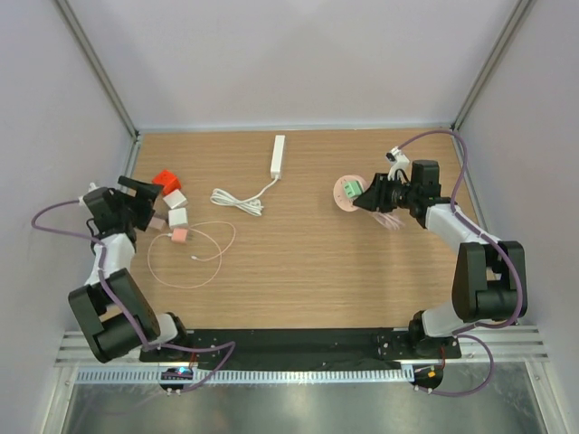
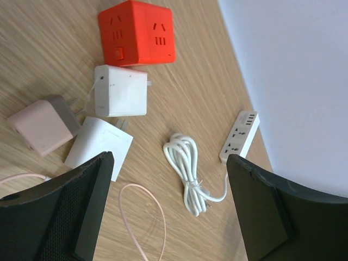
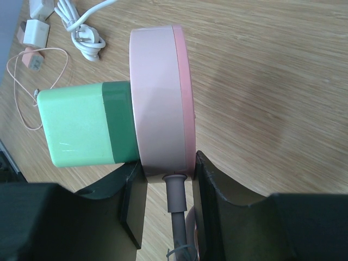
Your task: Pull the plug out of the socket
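A round pink socket (image 3: pixel 160 98) stands on its edge above the table, with a green plug (image 3: pixel 81 125) pushed into its flat face. My right gripper (image 3: pixel 167 168) is shut on the socket's rim, right where its grey-pink cord (image 3: pixel 175 204) comes out. From above, the socket (image 1: pixel 342 201) and the plug (image 1: pixel 351 188) sit at the right of the table, at the tip of the right gripper (image 1: pixel 373 193). At the far left, my left gripper (image 1: pixel 154 201) stands open with nothing between its fingers (image 2: pixel 89 185). It is well apart from the plug.
By the left gripper lie a red cube socket (image 2: pixel 138 32), two white chargers (image 2: pixel 120 91), a pink charger (image 2: pixel 41 125) and a thin pink cable (image 2: pixel 144 217). A white power strip (image 1: pixel 278 155) with coiled cord (image 1: pixel 237 201) lies at the back middle.
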Controlling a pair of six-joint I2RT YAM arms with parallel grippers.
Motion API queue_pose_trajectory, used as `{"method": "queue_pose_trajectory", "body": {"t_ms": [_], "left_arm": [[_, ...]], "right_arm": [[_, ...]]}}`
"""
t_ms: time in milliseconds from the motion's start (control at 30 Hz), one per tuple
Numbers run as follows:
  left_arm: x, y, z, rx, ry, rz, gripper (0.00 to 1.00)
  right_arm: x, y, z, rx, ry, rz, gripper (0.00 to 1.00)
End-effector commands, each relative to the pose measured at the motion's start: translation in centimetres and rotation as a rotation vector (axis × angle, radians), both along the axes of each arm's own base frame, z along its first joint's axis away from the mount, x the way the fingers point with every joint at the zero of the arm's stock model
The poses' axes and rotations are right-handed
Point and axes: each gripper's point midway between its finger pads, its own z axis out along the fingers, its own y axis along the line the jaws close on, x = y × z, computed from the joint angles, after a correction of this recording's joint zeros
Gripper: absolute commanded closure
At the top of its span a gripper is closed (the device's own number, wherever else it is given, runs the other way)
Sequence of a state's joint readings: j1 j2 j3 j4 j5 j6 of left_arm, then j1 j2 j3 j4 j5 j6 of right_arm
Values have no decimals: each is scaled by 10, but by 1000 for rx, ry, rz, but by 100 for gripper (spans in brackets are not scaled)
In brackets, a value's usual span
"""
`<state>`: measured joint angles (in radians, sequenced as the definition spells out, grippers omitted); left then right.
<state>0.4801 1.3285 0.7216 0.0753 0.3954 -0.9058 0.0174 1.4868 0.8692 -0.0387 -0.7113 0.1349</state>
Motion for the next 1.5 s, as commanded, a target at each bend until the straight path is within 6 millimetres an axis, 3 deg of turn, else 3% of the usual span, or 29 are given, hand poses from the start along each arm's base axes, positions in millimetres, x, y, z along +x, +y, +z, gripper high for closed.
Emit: {"method": "queue_pose_trajectory", "body": {"t_ms": [0, 133, 367, 500, 567, 600, 667, 833, 900, 933, 967, 1000, 1100, 1133, 1200, 1233, 1300, 1333, 1400, 1433, 1467], "left_arm": [[-4, -2, 16, 37, -21, -30, 11], [-10, -19, 21, -6, -59, -91, 11], [-14, -84, 40, -111, -177, -309, 11], [-17, -146, 55, -141, -222, -462, 11], [-17, -165, 64, -151, -250, -490, 11], [-20, -188, 69, -158, -265, -545, 11], [-19, -205, 78, -161, -285, -560, 10], [-28, -276, 94, -172, -306, -701, 10], [-28, -294, 106, -169, -329, -734, 10], [-35, -312, 110, -174, -334, -776, 11], [-32, -319, 105, -172, -320, -778, 10], [-32, -330, 116, -175, -343, -798, 10], [-36, -364, 112, -176, -327, -852, 10], [-34, -373, 122, -179, -346, -866, 10], [-36, -398, 112, -175, -319, -901, 10], [-35, -409, 121, -178, -337, -914, 11], [-35, -432, 108, -171, -303, -927, 10], [-31, -440, 112, -172, -304, -923, 10], [-34, -460, 95, -156, -249, -937, 10], [-29, -467, 104, -148, -266, -921, 10], [-30, -472, 98, -138, -238, -920, 10]], "right_arm": [[13, 6, 30, 34, -116, 38, 99], [13, 7, 30, 40, -115, 43, 99], [11, 10, 28, 53, -108, 60, 99], [11, 11, 27, 55, -105, 69, 99], [11, 11, 28, 56, -106, 69, 99], [11, 12, 27, 57, -106, 74, 99], [10, 11, 27, 59, -103, 75, 99], [10, 13, 26, 66, -97, 85, 99], [9, 13, 25, 69, -93, 88, 99], [10, 13, 26, 69, -95, 88, 99], [9, 14, 26, 69, -95, 91, 99], [9, 14, 26, 69, -95, 91, 99], [9, 14, 26, 70, -93, 93, 99], [9, 14, 26, 71, -93, 94, 99], [8, 15, 26, 72, -93, 97, 99], [8, 16, 27, 72, -96, 98, 99], [8, 16, 28, 73, -97, 99, 99], [8, 16, 29, 73, -98, 99, 99], [7, 17, 29, 70, -102, 101, 99], [7, 17, 29, 71, -99, 100, 99], [8, 17, 30, 70, -103, 101, 99]]}}
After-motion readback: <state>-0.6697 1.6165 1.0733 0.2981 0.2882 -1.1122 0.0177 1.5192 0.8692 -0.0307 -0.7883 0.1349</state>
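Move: Off to the left hand's right, about 51 cm away, 3 cm farther out and some 2 cm higher, is the green plug; the pink round socket lies just under it, some 50 cm right, 3 cm out and level with the hand. Down on the table, about 11 cm lower, the white cable bundle is 19 cm right and 6 cm out, the power strip 30 cm right and 19 cm out. From the right hand, the plug is about 3 cm left, 1 cm out and 2 cm up. Leaving the dropped-off plugs with fingers still wide open, the left hand sweeps about 45 cm right towards the green plug, climbing some 8 cm on the way, and swings clockwise by 55 degrees to face the plug, without reaching it. The right hand keeps its pinch on the round socket's rim, holding it up almost in place. ##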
